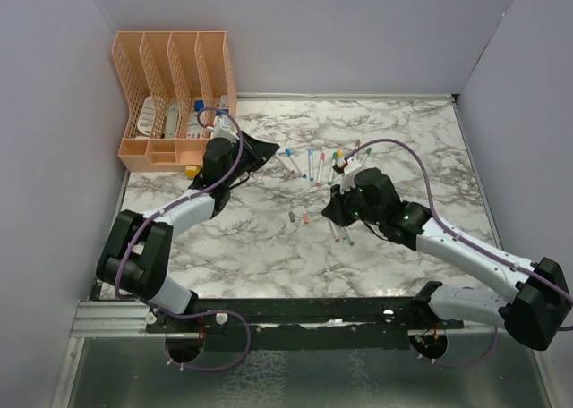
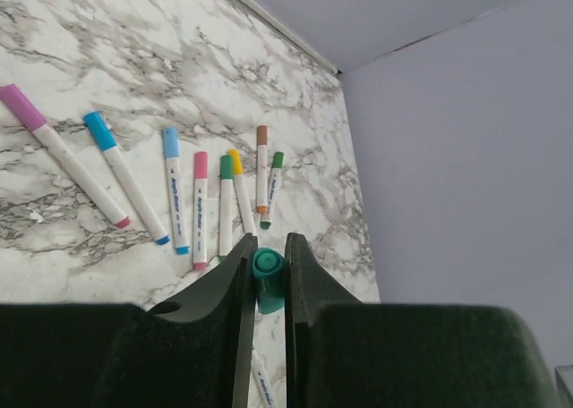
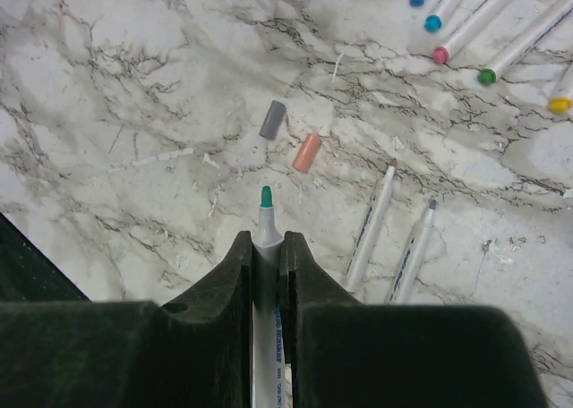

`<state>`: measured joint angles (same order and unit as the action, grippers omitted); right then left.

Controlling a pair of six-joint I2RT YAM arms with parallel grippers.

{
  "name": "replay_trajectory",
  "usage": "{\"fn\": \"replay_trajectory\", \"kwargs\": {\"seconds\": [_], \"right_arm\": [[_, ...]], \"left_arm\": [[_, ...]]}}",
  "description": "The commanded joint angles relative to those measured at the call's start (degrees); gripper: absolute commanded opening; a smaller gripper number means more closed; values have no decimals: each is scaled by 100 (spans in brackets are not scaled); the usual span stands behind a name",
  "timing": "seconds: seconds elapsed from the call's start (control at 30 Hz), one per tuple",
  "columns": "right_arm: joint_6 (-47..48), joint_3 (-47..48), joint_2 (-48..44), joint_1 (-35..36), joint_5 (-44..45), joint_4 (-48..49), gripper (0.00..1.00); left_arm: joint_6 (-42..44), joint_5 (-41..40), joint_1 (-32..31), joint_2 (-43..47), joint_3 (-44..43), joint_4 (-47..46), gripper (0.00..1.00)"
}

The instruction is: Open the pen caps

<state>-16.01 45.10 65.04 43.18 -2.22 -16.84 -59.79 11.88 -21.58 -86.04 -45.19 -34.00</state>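
My left gripper [image 2: 267,244] is shut on a teal pen cap [image 2: 267,276], held above the table near the orange organiser, left of the row of pens. My right gripper [image 3: 266,239] is shut on a pale grey pen [image 3: 267,222] whose bare teal tip points past the fingertips. A grey cap [image 3: 273,119] and an orange cap [image 3: 307,152] lie loose ahead of it. Two uncapped pens [image 3: 372,225] lie to its right. Several capped pens [image 2: 200,207] lie in a row at mid-table [image 1: 313,163]. From above, the left gripper [image 1: 269,152] and right gripper [image 1: 333,209] stand apart.
An orange mesh organiser [image 1: 170,77] stands at the back left with a yellow block [image 1: 192,169] at its foot. Grey walls close the table on the left, back and right. Both arms' cables arc over the marble top [image 1: 430,148].
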Motion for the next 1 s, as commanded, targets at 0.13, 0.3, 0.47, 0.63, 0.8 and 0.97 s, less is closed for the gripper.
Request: {"fn": "replay_trajectory", "kwargs": {"seconds": [0.13,0.3,0.47,0.63,0.8,0.97], "right_arm": [[-169,425,511,-335,1307,-530,1],[77,560,961,-1005,1009,-312,1],[260,698,1212,-1193,1251,-360,1],[350,591,1249,-1232,1417,-315,1],[344,387,1163,-1246,1435,-154,1],[305,374,1290,-1324,1342,-170,1]], "left_arm": [[753,-18,-71,-53,-195,1221,0],[1379,-459,-311,172,-159,2417,0],[1680,-1057,-797,216,-215,3164,0],[1430,-1517,-1243,26,-125,3377,0],[1274,-1662,-1511,-301,-88,3369,0],[1213,-1750,-1592,-488,21,3282,0]]}}
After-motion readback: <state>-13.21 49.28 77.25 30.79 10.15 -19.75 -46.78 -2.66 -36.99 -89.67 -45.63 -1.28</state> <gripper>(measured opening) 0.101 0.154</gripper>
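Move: The left hand holds the green cap; the grey cap it heads for lies about 8 cm back, 5 cm right and 20 cm below, the orange cap level with the grey one and 5 cm farther right. The right hand holds the uncapped green pen; the free spot beside the bare pens is roughly 5 cm ahead, 11 cm right and 12 cm below, the grey pen some 3 cm ahead and 7 cm right, the orange pen 4 cm ahead and 2 cm right. Left lowers the green cap some 15 cm and back towards the grey cap; right carries its pen right-forward. ##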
